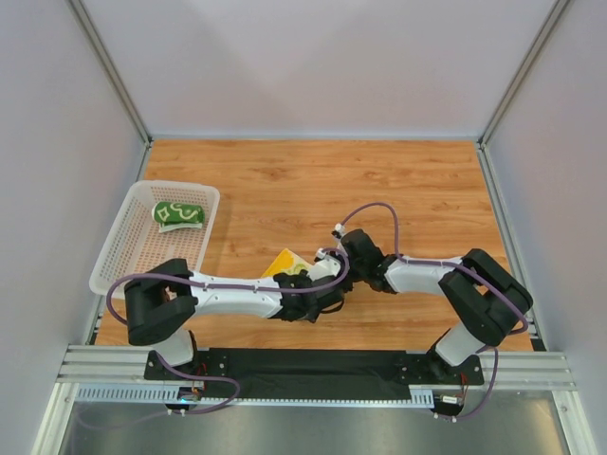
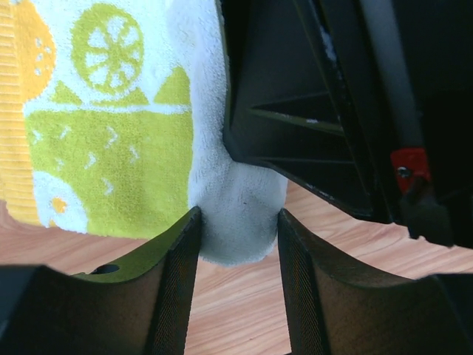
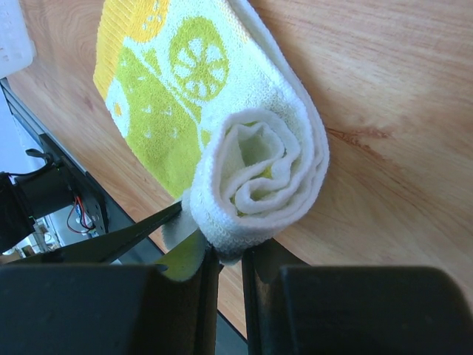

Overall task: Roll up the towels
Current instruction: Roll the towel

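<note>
The yellow and lime-green towel (image 1: 285, 262) lies on the wooden table, its near end wound into a white roll (image 3: 259, 170). My right gripper (image 3: 229, 255) is shut on the roll's outer layer at one end. From the other end my left gripper (image 2: 238, 222) reaches part open around the white roll end (image 2: 240, 200), which touches both fingertips. In the top view both grippers (image 1: 318, 284) (image 1: 334, 258) meet over this towel and hide most of it. The dark green towel (image 1: 177, 214) lies rolled in the basket.
A white perforated basket (image 1: 123, 256) stands at the table's left edge. Grey walls close in the table on the left, the right and the back. A black rail (image 3: 52, 185) runs along the near edge.
</note>
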You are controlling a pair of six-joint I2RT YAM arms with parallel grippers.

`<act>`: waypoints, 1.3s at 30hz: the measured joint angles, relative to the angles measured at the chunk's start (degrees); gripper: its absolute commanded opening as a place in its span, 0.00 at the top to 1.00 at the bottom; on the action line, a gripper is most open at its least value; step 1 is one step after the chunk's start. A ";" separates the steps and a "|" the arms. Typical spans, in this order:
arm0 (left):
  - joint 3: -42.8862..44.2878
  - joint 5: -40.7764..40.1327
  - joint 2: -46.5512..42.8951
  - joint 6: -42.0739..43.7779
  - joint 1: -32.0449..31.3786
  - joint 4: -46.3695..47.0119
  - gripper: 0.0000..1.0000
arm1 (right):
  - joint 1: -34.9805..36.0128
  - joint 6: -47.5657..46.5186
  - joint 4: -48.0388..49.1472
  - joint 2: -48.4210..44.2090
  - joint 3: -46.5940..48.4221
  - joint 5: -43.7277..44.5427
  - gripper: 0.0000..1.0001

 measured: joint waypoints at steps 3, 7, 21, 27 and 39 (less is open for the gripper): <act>-0.66 -0.07 0.28 0.00 -0.85 1.14 0.48 | 0.00 -0.02 -0.42 0.02 0.11 -0.02 0.89; -0.61 -1.09 2.27 0.02 -2.58 2.16 0.50 | 0.15 -0.09 -1.66 0.46 0.81 -0.13 0.88; -2.95 -5.62 0.94 -1.60 -4.33 4.35 1.00 | -0.04 -2.12 -6.10 0.57 2.27 -0.39 0.51; -8.72 -2.29 -5.14 -0.22 -3.85 8.09 1.00 | -2.49 -5.53 -12.11 -0.31 4.55 -0.13 0.47; -13.60 2.23 -12.79 0.15 -2.84 11.06 1.00 | -8.46 -9.44 -14.91 2.58 7.82 -1.66 0.49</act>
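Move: The near end of the towel roll sits right between the left gripper's open fingers, about 1 cm below the hand point. From there the roll's middle is some 4 cm ahead and 2 cm to the right; the towel's flat part centres about 6 cm ahead, 4 cm left. From the right gripper, which already pinches the roll around its middle, the near end lies about 4 cm back and 2 cm left. Settle the left gripper about 1 cm lower and back, then shut its fingers on the roll's near end and draw it back, up and left by roughly 3 cm, tilting its left side down some 10 degrees. As the left takes hold, open the right fingers to release the roll, then shift that hand about 5 cm forward and right, away from the left gripper, staying low and open. ##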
